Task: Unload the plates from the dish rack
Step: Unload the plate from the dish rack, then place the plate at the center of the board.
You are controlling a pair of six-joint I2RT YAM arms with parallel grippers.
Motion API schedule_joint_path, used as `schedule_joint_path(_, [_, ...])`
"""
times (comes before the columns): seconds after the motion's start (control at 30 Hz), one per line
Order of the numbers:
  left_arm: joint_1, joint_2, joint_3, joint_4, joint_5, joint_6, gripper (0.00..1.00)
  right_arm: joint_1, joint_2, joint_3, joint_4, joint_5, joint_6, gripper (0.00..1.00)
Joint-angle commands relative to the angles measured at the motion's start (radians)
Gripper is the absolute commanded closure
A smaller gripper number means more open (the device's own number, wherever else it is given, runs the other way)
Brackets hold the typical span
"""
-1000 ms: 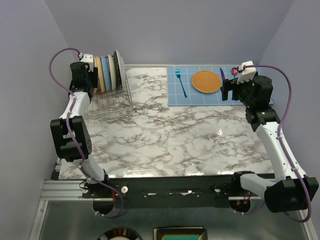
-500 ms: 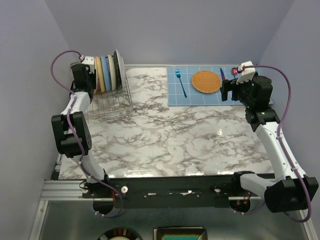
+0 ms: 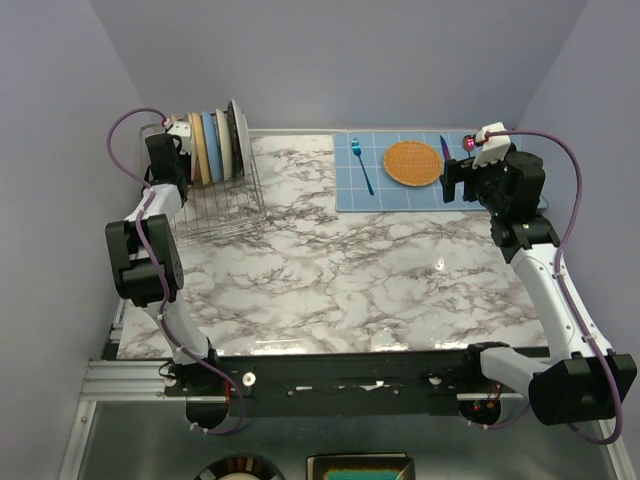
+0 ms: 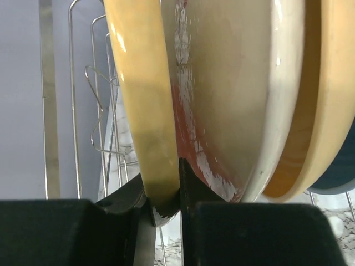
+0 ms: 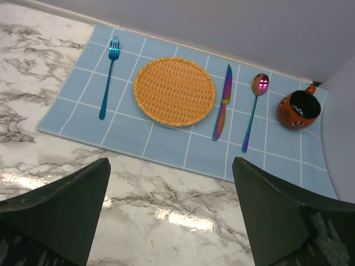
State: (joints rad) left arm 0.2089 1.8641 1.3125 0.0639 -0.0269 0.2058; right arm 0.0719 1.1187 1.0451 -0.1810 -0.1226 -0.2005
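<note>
Several plates (image 3: 215,145) stand on edge in the silver wire dish rack (image 3: 228,210) at the table's far left. My left gripper (image 3: 170,148) is at the rack's left end. In the left wrist view its jaws press both faces of the bottom rim of the outermost cream plate (image 4: 141,100), so the left gripper (image 4: 164,194) is shut on it. Right behind stands a cream plate with red-pink glaze (image 4: 233,83). My right gripper (image 3: 455,178) hovers open over the table's far right, and the right gripper (image 5: 172,210) holds nothing.
A blue grid mat (image 5: 166,147) at the back right carries an orange woven disc (image 5: 175,91), a fork (image 5: 109,75), a knife (image 5: 223,102), a spoon (image 5: 255,108) and a red mug (image 5: 298,109). Rack wires (image 4: 100,111) rise left of the held plate. Walls close in left and back.
My left gripper has moved in towards the rack's left end and closed down onto the outermost plate's rim. The right arm has not moved.
</note>
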Motion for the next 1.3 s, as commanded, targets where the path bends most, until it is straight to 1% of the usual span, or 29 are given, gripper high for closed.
schedule_joint_path(0.0, [0.017, -0.031, 0.004, 0.01, 0.012, 0.01, 1.0, 0.0, 0.01, -0.005, 0.0, -0.028, -0.005, 0.0])
schedule_joint_path(0.27, [0.017, -0.12, 0.005, -0.024, 0.025, 0.003, 1.0, 0.002, 0.013, -0.003, -0.006, -0.032, -0.005, 0.0])
schedule_joint_path(0.3, [0.017, -0.132, 0.01, -0.027, 0.051, 0.001, 1.0, 0.0, 0.016, -0.003, -0.006, -0.032, -0.004, 0.0])
schedule_joint_path(0.4, [0.017, -0.154, 0.042, -0.061, 0.057, -0.005, 1.0, 0.0, 0.021, -0.002, -0.009, -0.038, -0.005, 0.0])
schedule_joint_path(0.43, [0.017, -0.155, 0.078, -0.111, 0.061, -0.003, 1.0, 0.002, 0.023, 0.001, -0.009, -0.04, -0.005, 0.0])
schedule_joint_path(0.57, [0.017, -0.183, 0.137, -0.168, 0.067, 0.001, 1.0, 0.0, 0.024, 0.0, -0.014, -0.045, -0.004, 0.0])
schedule_joint_path(0.67, [0.017, -0.206, 0.148, -0.193, 0.065, 0.003, 1.0, 0.0, 0.02, 0.001, -0.014, -0.045, -0.005, 0.0])
schedule_joint_path(0.8, [0.017, -0.276, 0.143, -0.211, 0.081, 0.015, 1.0, 0.002, 0.021, 0.0, -0.011, -0.045, -0.005, 0.0])
schedule_joint_path(1.0, [0.014, -0.37, 0.195, -0.357, 0.209, 0.032, 1.0, 0.002, 0.042, 0.024, -0.032, -0.057, 0.004, 0.0])
schedule_joint_path(1.03, [0.006, -0.385, 0.197, -0.392, 0.216, 0.041, 1.0, 0.002, 0.046, 0.03, -0.044, -0.057, 0.004, 0.0])
schedule_joint_path(1.2, [-0.019, -0.511, 0.163, -0.464, 0.235, 0.115, 1.0, 0.002, 0.05, 0.058, -0.072, -0.08, 0.016, 0.0])
schedule_joint_path(1.27, [-0.037, -0.546, 0.16, -0.518, 0.265, 0.13, 1.0, 0.002, 0.059, 0.073, -0.089, -0.098, 0.022, 0.0])
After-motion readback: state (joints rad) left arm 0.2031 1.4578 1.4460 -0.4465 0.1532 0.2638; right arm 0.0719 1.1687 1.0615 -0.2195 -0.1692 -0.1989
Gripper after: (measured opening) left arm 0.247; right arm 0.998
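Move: The left hand already pinches the near rim of the yellow plate, whose middle lies about 8 cm ahead and 3 cm above. The red-and-white plate stands some 4 cm right and 7 cm ahead, the beige plate about 7 cm right and 7 cm ahead, the blue plate 10 cm right and 7 cm ahead. From the right hand the yellow plate is roughly 68 cm left, 20 cm ahead and 12 cm lower. Still pinching the yellow plate, the left hand draws it about 15 cm up and 9 cm back, drifting left. ##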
